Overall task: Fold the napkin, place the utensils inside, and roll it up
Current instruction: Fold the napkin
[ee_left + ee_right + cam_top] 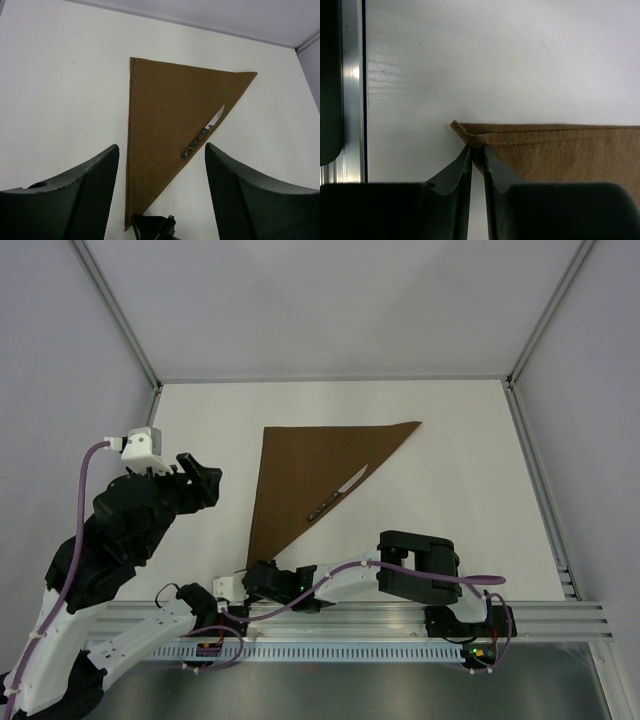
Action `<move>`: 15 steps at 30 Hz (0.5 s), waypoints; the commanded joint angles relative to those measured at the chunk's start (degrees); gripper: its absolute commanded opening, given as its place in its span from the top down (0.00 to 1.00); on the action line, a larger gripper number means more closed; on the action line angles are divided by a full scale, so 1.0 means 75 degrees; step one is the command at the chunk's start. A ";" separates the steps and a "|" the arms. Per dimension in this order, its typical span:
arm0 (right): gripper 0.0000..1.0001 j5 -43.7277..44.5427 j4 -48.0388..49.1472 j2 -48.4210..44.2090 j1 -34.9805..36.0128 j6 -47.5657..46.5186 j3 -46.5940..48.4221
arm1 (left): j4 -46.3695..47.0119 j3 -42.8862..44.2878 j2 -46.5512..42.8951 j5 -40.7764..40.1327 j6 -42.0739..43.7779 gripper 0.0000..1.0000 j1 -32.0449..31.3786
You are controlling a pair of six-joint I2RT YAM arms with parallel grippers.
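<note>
The brown napkin (305,475) lies folded into a triangle on the white table, its narrow tip pointing at the near edge. A knife (337,491) with a dark handle rests on it along the slanted fold. My right gripper (257,575) sits low at that near tip. In the right wrist view its fingertips (468,152) pinch the napkin (560,150) at the curled corner. My left gripper (205,480) hovers to the left of the cloth, open and holding nothing. From the left wrist, the napkin (165,115) and knife (202,134) show between its wide-apart fingers (95,170).
An aluminium rail (350,615) runs along the table's near edge, just behind the right gripper; it also shows as a bright strip (351,100) in the right wrist view. Grey walls with metal posts (120,310) enclose the table at the back and sides.
</note>
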 commanded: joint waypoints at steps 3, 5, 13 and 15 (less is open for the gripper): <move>0.91 -0.0197 -0.0069 0.0145 -0.0158 0.0165 0.0219 | 0.0110 -0.0078 0.0020 0.0093 -0.0097 0.27 -0.0005; 0.94 -0.0267 -0.0139 0.0133 -0.0240 0.0223 0.0255 | 0.0133 -0.0101 0.0008 0.0070 -0.0085 0.27 -0.0005; 0.99 -0.0419 -0.0490 -0.0124 -0.0440 0.0504 0.0489 | 0.0203 -0.0113 0.0020 0.0011 -0.0015 0.27 -0.0005; 1.00 -0.0525 -0.0596 -0.0230 -0.0522 0.0680 0.0653 | 0.0203 -0.0113 0.0032 -0.0013 -0.0015 0.27 -0.0005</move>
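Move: The napkin's near left corner is already between the right hand's part-closed fingertips, its tip about 1 cm back. From this hand the knife lies on the napkin some 19 cm ahead and 21 cm to the right, the napkin's far left corner about 37 cm ahead and 2 cm right, both roughly at table height. For the idle left hand, that near corner lies about 8 cm back, 3 cm right and 34 cm below. Down at table level, the right hand shuts its fingers fully on the napkin's near left corner, pinching the hemmed layers. As they close it starts sliding forward, towards the far left corner, about 2 cm without lifting, the fingers tipping only slightly. It is still moving at the end, with the corner held. ##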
